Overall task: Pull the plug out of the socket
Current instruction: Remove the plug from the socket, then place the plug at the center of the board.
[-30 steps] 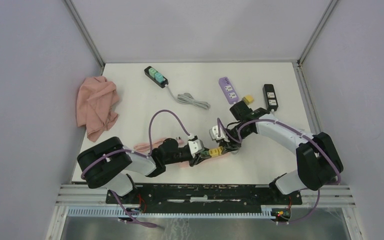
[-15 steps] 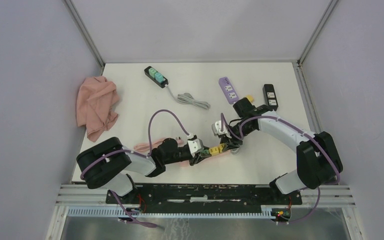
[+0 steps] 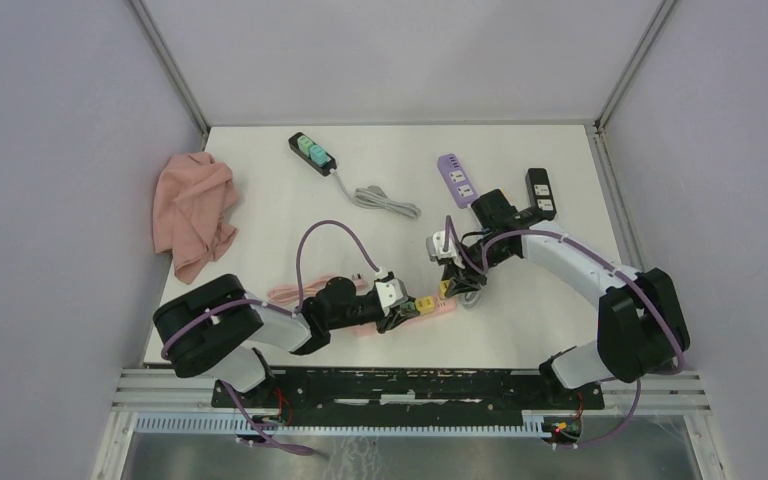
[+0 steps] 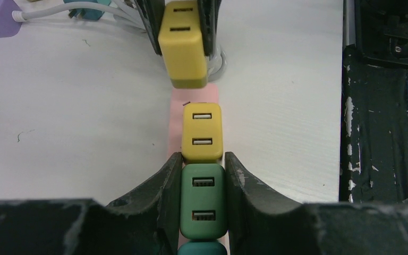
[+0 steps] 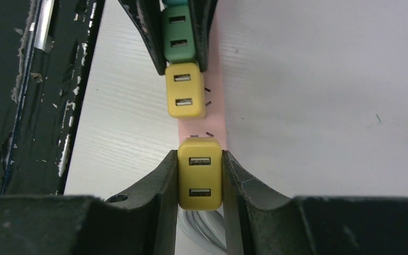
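The socket is a pink power strip (image 3: 442,313) lying near the table's front edge, also seen in the left wrist view (image 4: 194,101) and the right wrist view (image 5: 216,106). A green plug (image 4: 202,207), a yellow plug (image 4: 202,133) and a teal plug (image 4: 202,248) sit in it. My left gripper (image 4: 202,157) (image 3: 398,312) is shut on the green plug. My right gripper (image 5: 200,154) (image 3: 448,285) is shut on a second yellow plug (image 5: 200,178), held just off the strip's end, with bare socket slots showing beyond it.
A pink cloth (image 3: 195,210) lies at the left edge. A black strip with teal sockets (image 3: 312,153) and its grey cable (image 3: 385,198), a purple strip (image 3: 457,180) and a black strip (image 3: 540,192) lie at the back. A black rail (image 3: 410,385) borders the front.
My right gripper has drawn back and up from the strip's end with its yellow plug, opening a gap to the plugs still on the strip. The left gripper has stayed put.
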Robot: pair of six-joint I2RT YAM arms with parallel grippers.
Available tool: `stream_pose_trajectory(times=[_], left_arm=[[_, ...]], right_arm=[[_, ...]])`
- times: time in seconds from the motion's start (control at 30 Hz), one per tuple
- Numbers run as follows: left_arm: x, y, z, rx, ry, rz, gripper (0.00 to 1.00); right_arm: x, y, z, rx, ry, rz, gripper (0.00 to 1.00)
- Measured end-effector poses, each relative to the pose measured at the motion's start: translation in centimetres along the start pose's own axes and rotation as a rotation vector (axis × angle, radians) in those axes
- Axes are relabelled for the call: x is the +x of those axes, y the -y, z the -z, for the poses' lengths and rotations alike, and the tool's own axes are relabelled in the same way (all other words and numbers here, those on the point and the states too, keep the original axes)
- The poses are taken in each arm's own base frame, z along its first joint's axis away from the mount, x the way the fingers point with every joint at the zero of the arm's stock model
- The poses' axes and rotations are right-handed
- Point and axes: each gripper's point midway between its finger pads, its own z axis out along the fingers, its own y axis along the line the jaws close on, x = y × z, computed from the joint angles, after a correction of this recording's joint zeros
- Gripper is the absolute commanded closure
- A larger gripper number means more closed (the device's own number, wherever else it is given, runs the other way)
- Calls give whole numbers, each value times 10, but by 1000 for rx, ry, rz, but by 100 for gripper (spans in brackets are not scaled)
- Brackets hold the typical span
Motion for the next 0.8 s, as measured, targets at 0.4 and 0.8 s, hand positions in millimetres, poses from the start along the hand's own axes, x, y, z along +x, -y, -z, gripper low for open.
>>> stream_pose_trajectory(times=[0.4,0.8], left_arm=[[1,0,0,0,-3,1,97],[1,0,0,1,-4,1,97]], right_arm=[[-5,7,29,43,66,-60,100],[41,56,111,368,57,-425,94]])
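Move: The loose teal plug, beside which the right hand's yellow plug is headed, lies some 12 cm ahead of the right hand, 10 cm to its right and 6 cm below. The loose pink plug stands about 5 cm farther right and 2 cm nearer than the teal one; the loose yellow plug is roughly 18 cm ahead and 11 cm right of the hand. The pink strip's middle lies 6 cm back and 7 cm left. From the left hand, the teal plug is about 16 cm ahead and 17 cm right. The right hand keeps the yellow plug pinched, already clear of the pink strip, and after a slow start lifts it about 4 cm, then swings it ever faster right and forward over the coiled grey cable towards the loose teal plug, some 12 cm across the table, turning about 30 degrees clockwise. The left hand stays in place with its fingers still gripping the green plug on the strip, and neither grip opens. ##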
